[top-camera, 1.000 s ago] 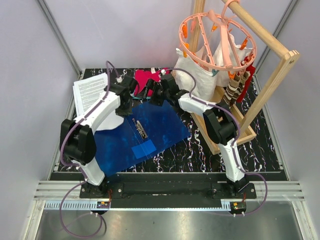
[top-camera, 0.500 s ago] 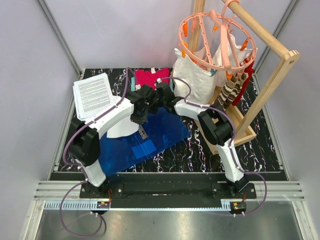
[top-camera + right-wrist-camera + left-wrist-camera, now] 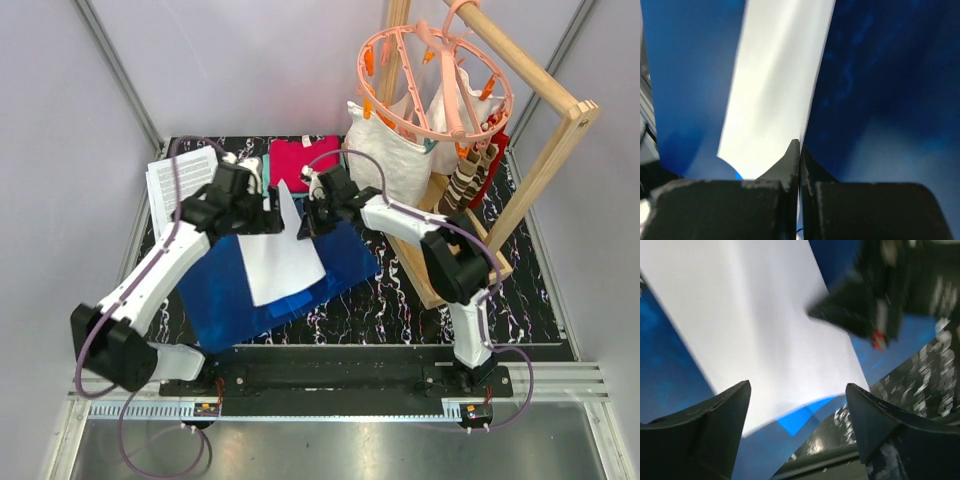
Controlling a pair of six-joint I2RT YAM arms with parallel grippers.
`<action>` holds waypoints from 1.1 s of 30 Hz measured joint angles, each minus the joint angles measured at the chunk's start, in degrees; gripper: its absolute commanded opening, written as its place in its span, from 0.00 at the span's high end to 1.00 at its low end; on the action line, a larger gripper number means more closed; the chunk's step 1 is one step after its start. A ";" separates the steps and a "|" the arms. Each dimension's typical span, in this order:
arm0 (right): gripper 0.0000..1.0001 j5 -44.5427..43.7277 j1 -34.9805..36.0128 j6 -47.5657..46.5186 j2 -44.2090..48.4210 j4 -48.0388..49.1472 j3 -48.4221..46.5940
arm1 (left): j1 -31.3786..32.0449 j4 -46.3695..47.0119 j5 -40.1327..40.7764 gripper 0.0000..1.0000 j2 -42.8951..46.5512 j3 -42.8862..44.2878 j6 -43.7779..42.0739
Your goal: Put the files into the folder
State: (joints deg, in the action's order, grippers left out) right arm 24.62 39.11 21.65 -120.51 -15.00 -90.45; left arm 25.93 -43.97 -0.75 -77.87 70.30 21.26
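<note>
A white sheet (image 3: pixel 281 258), one of the files, lies slanted over the blue folder (image 3: pixel 220 290) in the middle of the table. My right gripper (image 3: pixel 303 223) is shut on the sheet's right edge; in the right wrist view the closed gripper (image 3: pixel 800 146) pinches the sheet (image 3: pixel 775 90) above the folder (image 3: pixel 880 75). My left gripper (image 3: pixel 266 218) hovers open by the sheet's far left side. In the left wrist view its gripper (image 3: pixel 797 407) holds nothing, over the sheet (image 3: pixel 765 325) and folder (image 3: pixel 670 365). More printed files (image 3: pixel 180 185) are stacked at the back left.
Folded red cloth (image 3: pixel 305 160) lies behind the folder. A white cloth bag (image 3: pixel 385 150) hangs under a pink peg hanger (image 3: pixel 435 80) on a wooden rack (image 3: pixel 545 165) at the right. The black marbled mat (image 3: pixel 400 310) shows in front of the rack.
My left gripper has opened, let go of the sheet and risen. My right gripper has shut on the sheet's edge. The sheet now lies further right over the folder.
</note>
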 measured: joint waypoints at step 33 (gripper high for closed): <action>1.00 2.64 -10.80 -26.62 13.05 -5.88 15.28 | -9.35 19.76 -18.29 0.22 -0.70 -15.50 5.81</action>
State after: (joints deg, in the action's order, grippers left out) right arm 27.27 28.32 -4.97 -107.46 -20.88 -75.18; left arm 16.58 -24.21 -19.05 -78.56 54.81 27.07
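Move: The right hand already pinches the sheet's right edge about 6 cm above the table; the folder's right half, where the sheet is to go, centres some 5 cm to its right and 2 cm back. The metal clip, under the sheet, is 7 cm left and 5 back, the light-blue pocket 4 left and 17 back, the red cloth straight ahead by 27. From the left hand that right half is about 10 cm right, level ahead and 15 below. Keeping its shut pinch on the sheet's edge, the right hand carries it to the robot's right in a low arc, rising about 6 cm and sinking again to end some 12 cm over near the folder's outer side, turning slightly counter-clockwise. The left hand, already open and free of the sheet, lifts briefly, then sinks to about 5 cm below where it began, its left side rolling down some 15 degrees, and hovers open over the clip area. ##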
